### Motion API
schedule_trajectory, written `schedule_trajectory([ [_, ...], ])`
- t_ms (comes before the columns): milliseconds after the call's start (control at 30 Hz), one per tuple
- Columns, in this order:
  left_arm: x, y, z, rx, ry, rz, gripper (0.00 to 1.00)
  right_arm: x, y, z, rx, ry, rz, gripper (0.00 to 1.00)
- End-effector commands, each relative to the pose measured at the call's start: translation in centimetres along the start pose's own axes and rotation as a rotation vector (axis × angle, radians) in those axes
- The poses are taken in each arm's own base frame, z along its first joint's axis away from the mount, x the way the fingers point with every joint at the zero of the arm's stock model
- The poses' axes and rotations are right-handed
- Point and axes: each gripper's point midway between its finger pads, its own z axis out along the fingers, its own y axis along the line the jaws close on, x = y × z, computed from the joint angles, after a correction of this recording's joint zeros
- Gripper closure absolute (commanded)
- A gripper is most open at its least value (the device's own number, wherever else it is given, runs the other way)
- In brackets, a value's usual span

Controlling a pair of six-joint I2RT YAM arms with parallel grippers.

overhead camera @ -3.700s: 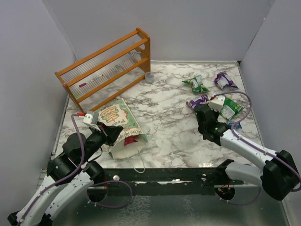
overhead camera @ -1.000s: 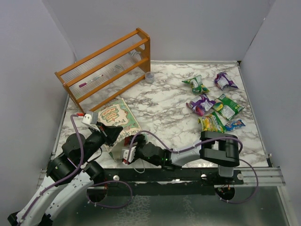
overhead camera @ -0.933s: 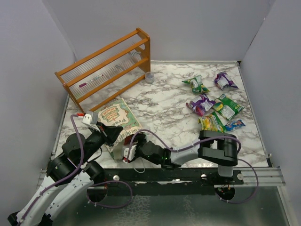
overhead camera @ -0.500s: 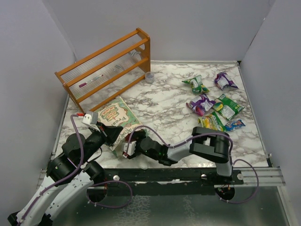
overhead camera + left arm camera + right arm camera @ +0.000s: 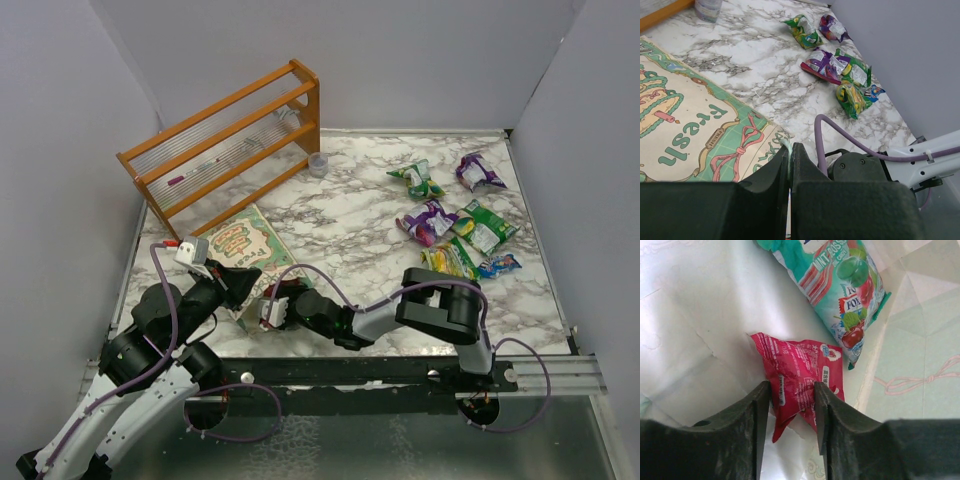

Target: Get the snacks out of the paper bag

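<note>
The paper bag (image 5: 245,245) lies flat at the near left, printed front up. My left gripper (image 5: 243,283) is shut, pinching the bag's mouth rim (image 5: 786,146) between its jaws (image 5: 789,150). My right gripper (image 5: 264,303) reaches into the bag's mouth from the right. Inside, on the cream lining (image 5: 700,315), its jaws (image 5: 792,390) press both sides of a crumpled red snack packet (image 5: 805,370). A teal mint packet (image 5: 835,285) lies just beyond it. Several snacks lie out on the table at the right, among them a green one (image 5: 418,180), a purple one (image 5: 478,172) and a yellow-green one (image 5: 450,262).
An orange wooden rack (image 5: 225,140) stands at the back left with a small clear cup (image 5: 318,163) beside it. My right arm (image 5: 440,310) stretches low across the table's near edge, its purple cable (image 5: 822,140) looping over the marble. Grey walls enclose three sides.
My right arm swung from the snack pile to the bag's mouth and reached in. Its jaws opened and are now closing around the red packet. The left gripper kept its hold on the rim.
</note>
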Motion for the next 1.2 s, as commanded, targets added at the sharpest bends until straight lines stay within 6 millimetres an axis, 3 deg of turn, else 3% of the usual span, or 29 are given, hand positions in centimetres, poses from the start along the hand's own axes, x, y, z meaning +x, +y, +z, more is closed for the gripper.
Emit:
schedule_trajectory([
  [0,-0.5,-0.6,0.0,0.028,-0.012,0.008,0.98,0.3,0.5,-1.0,-0.046,-0.001,0.026,0.63],
  [267,-0.5,-0.5,0.1,0.017,-0.011,0.007,0.97,-1.2,-0.2,-2.2,-0.05,-0.041,0.07,0.77],
  [467,-0.4,-0.3,0.2,0.01,-0.006,0.007,0.97,-3.1,0.0,-3.8,-0.101,-0.106,0.086,0.79],
  [700,-0.4,-0.1,0.3,-0.005,-0.005,0.004,0.96,-7.4,2.9,-9.4,-0.377,-0.261,0.146,0.82],
  [900,-0.4,0.1,0.4,-0.016,-0.005,0.003,0.96,-9.4,4.5,-15.8,-0.588,-0.364,0.209,0.83],
  [1067,-0.2,0.2,0.6,-0.023,0.006,0.004,0.96,-10.0,3.1,-20.0,-0.609,-0.386,0.193,0.85],
  [1167,-0.1,0.2,0.7,-0.025,0.013,0.005,0.96,-9.7,-0.4,-20.7,-0.443,-0.363,0.207,0.84],
])
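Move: My right hand is inside the paper bag, its open fingers astride the pink snack packet, whose middle lies about 1 cm ahead, 2 cm left and 1 cm below. The teal packet lies deeper in, some 8 cm ahead and 6 cm left. The bag mouth is roughly 5 cm back and 3 cm to the right, a little higher. From my left hand the pink packet is about 3 cm ahead, 2 cm right and 22 cm below. I close my right fingers on the pink packet, easing back at first, then draw it quickly out through the bag mouth: about 15 cm back, rising some 13 cm and going 8 cm right, while the wrist turns counter-clockwise until the fingers point nearly straight left. My left hand stays put and keeps its pinch on the bag's upper edge by the handle. ##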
